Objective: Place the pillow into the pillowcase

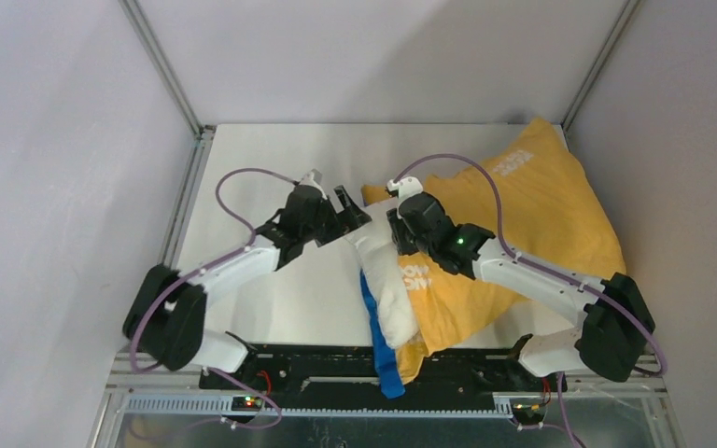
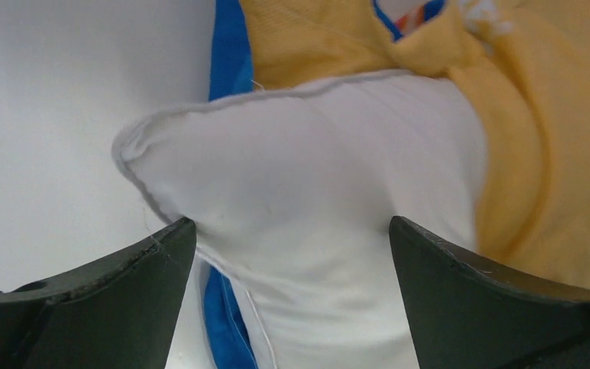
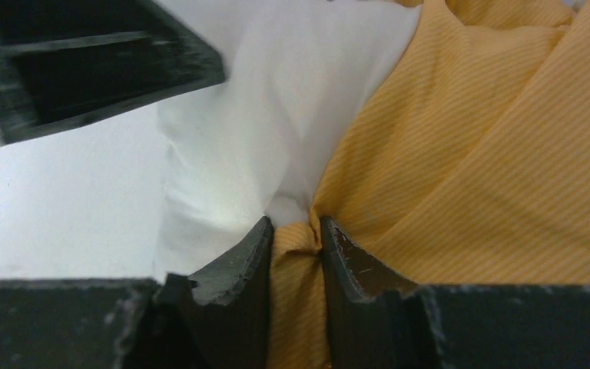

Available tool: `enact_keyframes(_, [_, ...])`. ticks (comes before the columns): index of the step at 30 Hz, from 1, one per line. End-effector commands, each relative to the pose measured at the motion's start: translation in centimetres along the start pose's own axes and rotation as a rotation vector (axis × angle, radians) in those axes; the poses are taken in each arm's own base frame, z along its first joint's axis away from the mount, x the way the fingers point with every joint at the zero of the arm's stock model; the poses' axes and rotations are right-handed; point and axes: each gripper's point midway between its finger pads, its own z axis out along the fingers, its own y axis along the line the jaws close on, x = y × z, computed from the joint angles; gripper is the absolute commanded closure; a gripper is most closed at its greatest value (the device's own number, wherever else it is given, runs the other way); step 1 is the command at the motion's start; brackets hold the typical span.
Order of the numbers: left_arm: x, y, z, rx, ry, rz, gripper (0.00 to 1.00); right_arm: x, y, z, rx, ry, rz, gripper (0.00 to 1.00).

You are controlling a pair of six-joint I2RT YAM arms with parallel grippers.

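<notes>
The white pillow (image 1: 390, 285) sticks out of the mouth of the orange-yellow pillowcase (image 1: 541, 201) at the table's middle; most of it lies inside the case. The case's blue face (image 1: 380, 350) hangs over the near edge. My left gripper (image 1: 353, 213) is open, its fingers wide on either side of the pillow's (image 2: 299, 169) bare corner, gripping nothing (image 2: 292, 223). Yellow pillowcase fabric (image 2: 538, 154) lies to its right. My right gripper (image 3: 297, 224) is shut on a bunched fold of the pillowcase (image 3: 469, 154) at its mouth, right beside the pillow (image 3: 261, 115).
The white table (image 1: 271, 168) runs bare to the left and far side. Grey walls and metal frame posts (image 1: 163, 65) close in the workspace. The pillowcase fills the far right corner. One left-gripper finger (image 3: 100, 61) shows close by in the right wrist view.
</notes>
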Motion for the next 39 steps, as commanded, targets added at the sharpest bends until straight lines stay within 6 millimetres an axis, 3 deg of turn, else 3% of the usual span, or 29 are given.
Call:
enact_keyframes(1, [-1.0,-1.1,3.1,0.028,-0.042,-0.025,0.03,3.4,0.3,-1.6,-0.039,0.104,-0.066,0.71])
enact_keyframes(3, [0.1,-0.3,4.2,0.015,-0.022,-0.031,0.12,3.0,0.4,-2.1,-0.052,0.092,-0.083,0.69])
enact_keyframes(5, [1.4,0.2,5.1,0.014,0.003,-0.040,0.27,2.4,0.2,-2.5,-0.046,0.090,-0.091,0.64])
enact_keyframes(9, [4.6,1.6,6.3,0.012,0.053,-0.065,0.83,-0.6,-0.3,-3.2,0.008,0.056,-0.106,0.45])
enact_keyframes(11, [5.8,2.1,6.5,0.015,0.072,-0.074,0.99,-2.7,-0.6,-3.2,0.045,0.025,-0.123,0.37])
enact_keyframes(16, [7.3,3.0,6.5,0.010,0.084,-0.070,1.00,-8.2,-1.1,-1.8,0.126,-0.030,-0.159,0.31])
enact_keyframes(21, [7.6,3.4,6.2,0.009,0.079,-0.069,1.00,-10.7,-3.1,1.7,0.167,0.001,-0.178,0.31])
enact_keyframes(27, [7.7,3.2,6.1,0.018,0.075,-0.058,1.00,-9.2,-5.6,6.2,0.193,0.151,-0.224,0.30])
enact_keyframes(39, [7.7,2.7,5.9,0.043,0.080,-0.045,1.00,-6.9,-7.2,11.1,0.246,0.271,-0.285,0.32])
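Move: My open left hand is just above the pillow's exposed end, whose grasp spot lies about 4 cm to its right, 1 cm ahead and 6 cm lower. The pillowcase's far flap is some 8 cm ahead, 5 cm right and 8 cm below it. My right hand still pinches the pillowcase edge; the far part of that rim is about 14 cm ahead, 1 cm left and 5 cm below, with the pillow's end roughly 4 cm ahead, 7 cm left and 4 cm below. I lower my left hand about 6 cm and rightward onto the pillow's exposed end, pinch its cover shut between the fingers, then hold there. Meanwhile my right hand lets go of the pillowcase edge and arcs forward some 13 cm, up and then down over the far rim, its fingers widening and staying open as it rolls about 25 degrees, left side dipping. ##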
